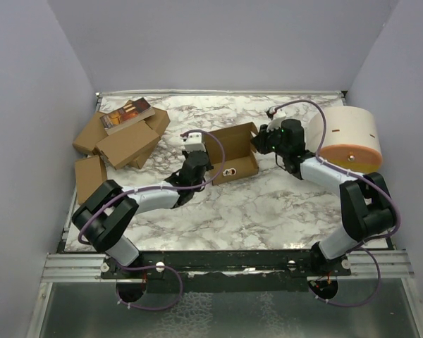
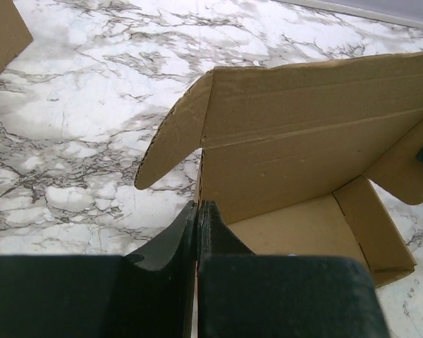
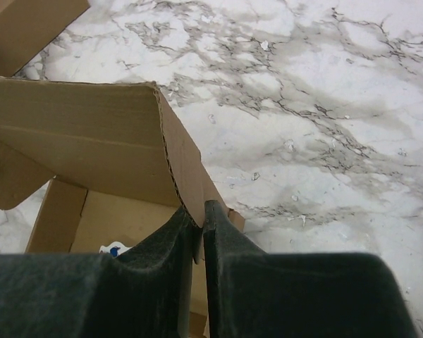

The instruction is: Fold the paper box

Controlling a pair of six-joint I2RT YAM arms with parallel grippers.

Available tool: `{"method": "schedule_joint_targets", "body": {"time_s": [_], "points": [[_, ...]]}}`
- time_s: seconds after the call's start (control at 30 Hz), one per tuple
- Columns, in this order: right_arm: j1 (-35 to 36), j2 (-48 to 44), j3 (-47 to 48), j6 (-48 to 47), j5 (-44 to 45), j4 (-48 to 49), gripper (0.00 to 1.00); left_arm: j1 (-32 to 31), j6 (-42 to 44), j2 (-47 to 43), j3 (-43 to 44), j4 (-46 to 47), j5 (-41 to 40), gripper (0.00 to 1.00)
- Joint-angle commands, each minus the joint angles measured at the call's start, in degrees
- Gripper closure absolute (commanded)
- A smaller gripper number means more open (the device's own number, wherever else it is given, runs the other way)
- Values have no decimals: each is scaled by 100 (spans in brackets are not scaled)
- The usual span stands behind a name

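Note:
The paper box point(image 1: 233, 151) is an open brown cardboard tray with raised flaps, standing in the middle of the marble table. My left gripper point(image 1: 209, 162) is at its left end. In the left wrist view the left gripper point(image 2: 197, 205) is pinched shut on the edge of the paper box point(image 2: 303, 148) at its side wall, below a rounded flap. My right gripper point(image 1: 258, 144) is at the box's right end. In the right wrist view the right gripper point(image 3: 201, 210) holds the lower tip of an upright side flap of the paper box point(image 3: 77, 134) between nearly closed fingers.
A heap of brown cartons point(image 1: 123, 141) with a book-like item point(image 1: 127, 114) on top lies at the back left, and one flat carton point(image 1: 90, 176) sits nearer. A large white cylinder with an orange rim point(image 1: 349, 137) stands at the back right. Grey walls enclose the table.

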Motion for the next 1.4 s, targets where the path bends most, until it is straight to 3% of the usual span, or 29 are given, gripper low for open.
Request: {"method": "schedule_joint_targets", "body": {"time_s": [0.0, 0.37, 1.37], "points": [[95, -241, -274, 264, 261, 388, 89, -204, -106, 148, 231, -130, -573, 100], [154, -751, -950, 287, 426, 448, 89, -610, -96, 284, 146, 76, -1021, 100], [314, -1140, -1403, 202, 214, -181, 87, -1125, -727, 326, -194, -46, -1605, 96]]}}
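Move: Between the hands lies the open paper box. Its tray's middle is some 7 cm to the right of the left hand and 2 cm nearer the robot, and about 8 cm to the left of the right hand and 6 cm back, roughly 5 cm below both. The raised lid's middle is about 4 cm ahead of and 6 cm right of the left hand, near its height. The sticker on the tray floor is some 3 cm back and 6 cm right of it, 7 cm lower. Drawing the lid back towards the robot by its two side flaps, the right hand travels about 5 cm and sinks a little, its fingertips still at the right flap. The left hand, fingers still shut at the left flap, comes back about 3 cm while easing nearly 2 cm right and turning slightly counter-clockwise. ##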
